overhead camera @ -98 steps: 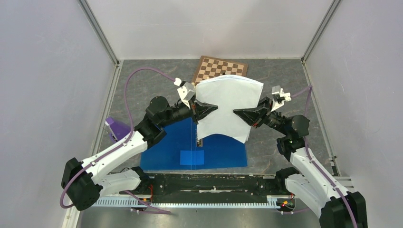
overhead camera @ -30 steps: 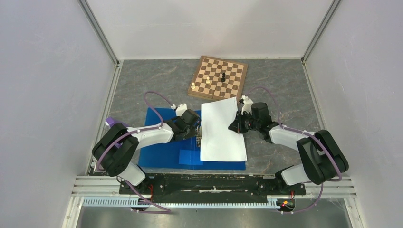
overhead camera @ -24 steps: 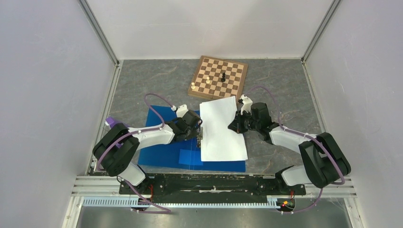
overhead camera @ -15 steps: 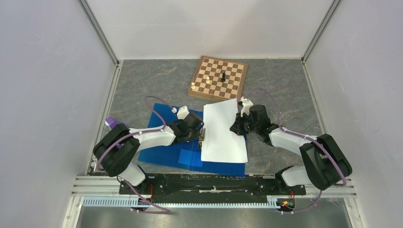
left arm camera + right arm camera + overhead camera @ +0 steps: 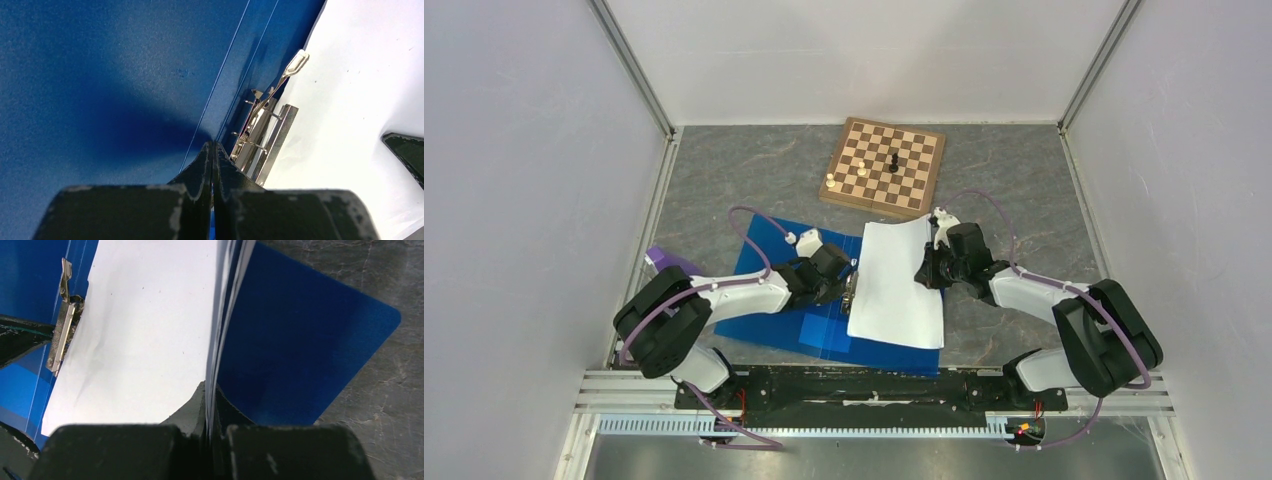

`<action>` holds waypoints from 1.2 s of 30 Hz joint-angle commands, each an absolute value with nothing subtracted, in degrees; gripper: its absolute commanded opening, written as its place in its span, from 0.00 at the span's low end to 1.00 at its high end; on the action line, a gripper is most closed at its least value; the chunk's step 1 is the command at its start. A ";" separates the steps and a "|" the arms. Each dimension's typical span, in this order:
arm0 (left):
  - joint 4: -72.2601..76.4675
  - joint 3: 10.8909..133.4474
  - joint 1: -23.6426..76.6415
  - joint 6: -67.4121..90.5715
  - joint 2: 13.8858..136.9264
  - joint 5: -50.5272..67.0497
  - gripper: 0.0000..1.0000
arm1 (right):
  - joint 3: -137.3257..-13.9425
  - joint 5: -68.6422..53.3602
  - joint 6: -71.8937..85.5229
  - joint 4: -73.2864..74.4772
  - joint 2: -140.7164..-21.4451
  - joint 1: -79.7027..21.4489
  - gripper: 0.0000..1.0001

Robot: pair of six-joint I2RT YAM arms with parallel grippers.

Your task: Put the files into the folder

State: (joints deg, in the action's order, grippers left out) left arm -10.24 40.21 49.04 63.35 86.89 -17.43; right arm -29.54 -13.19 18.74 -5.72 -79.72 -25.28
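Observation:
The blue folder point(image 5: 774, 305) lies open on the table, its metal clip point(image 5: 265, 135) along the spine. The white files point(image 5: 894, 285) rest on the folder's right half, their left edge beside the clip point(image 5: 62, 335). My right gripper point(image 5: 210, 385) is shut on the files' right edge point(image 5: 145, 330), which it lifts slightly off the blue cover point(image 5: 300, 340). My left gripper point(image 5: 214, 145) is shut, its tips low on the folder's blue inner face point(image 5: 100, 75) just left of the clip, with no paper seen between them. In the top view the two grippers point(image 5: 848, 280) point(image 5: 921, 270) flank the files.
A wooden chessboard point(image 5: 884, 165) with a few pieces lies just beyond the files. A purple object point(image 5: 667, 265) sits by the left wall. Grey walls enclose the table on three sides.
The files, earlier held up in the air between both grippers, have come down onto the folder's right half. Over the last second they slid slightly right and both arms sank lower.

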 commanded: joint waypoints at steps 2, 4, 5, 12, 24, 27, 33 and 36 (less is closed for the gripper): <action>-11.69 39.18 50.32 64.58 86.09 -18.06 0.02 | -30.70 -16.61 21.11 -5.05 -77.38 -25.48 0.00; -11.69 39.76 51.29 65.99 86.92 -18.62 0.02 | -30.19 -17.20 22.52 -4.92 -76.76 -25.64 0.00; -11.95 40.05 51.74 66.80 87.16 -18.90 0.02 | -29.94 -17.30 23.10 -4.70 -76.33 -25.78 0.00; -13.72 41.68 55.09 75.14 88.85 -22.39 0.02 | -24.30 -16.15 27.64 -5.07 -73.29 -26.45 0.00; -8.88 44.35 57.64 82.53 91.63 -26.11 0.02 | -27.28 -7.63 24.58 -3.20 -82.97 -25.85 0.00; -8.63 45.79 57.62 83.22 92.28 -27.86 0.02 | -30.17 -6.76 23.47 -3.29 -87.73 -25.03 0.00; -8.48 49.91 57.48 80.00 93.72 -30.06 0.02 | -38.04 -3.16 19.54 -0.90 -94.31 -22.93 0.00; -10.52 51.87 57.48 76.00 93.74 -29.72 0.02 | -41.77 -2.59 16.99 1.48 -96.20 -22.25 0.00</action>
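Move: The left hand's closed fingertips stand at the left side of the folder's metal clip, whose middle is about 2 cm to their right and 1 cm ahead; the files' middle is some 11 cm right and 2 cm ahead. From the right hand, holding the files' right edge, the clip lies about 15 cm left and 3 cm back, the files' middle 6 cm left and 1 cm back. The folder's near right corner is some 19 cm back and 3 cm right, the chessboard's middle roughly 22 cm ahead and 8 cm left. The right hand keeps the files' right edge pinched and first draws back about 4 cm, rising a little before dipping, then turns round and carries that edge forward some 9 cm towards the chessboard, staying low and turning slightly clockwise. Meanwhile the left hand, fingers still shut against the spine side of the clip, pushes about 4 cm to the right in a shallow arc, first back and then forward, turning some 10 degrees counter-clockwise. ##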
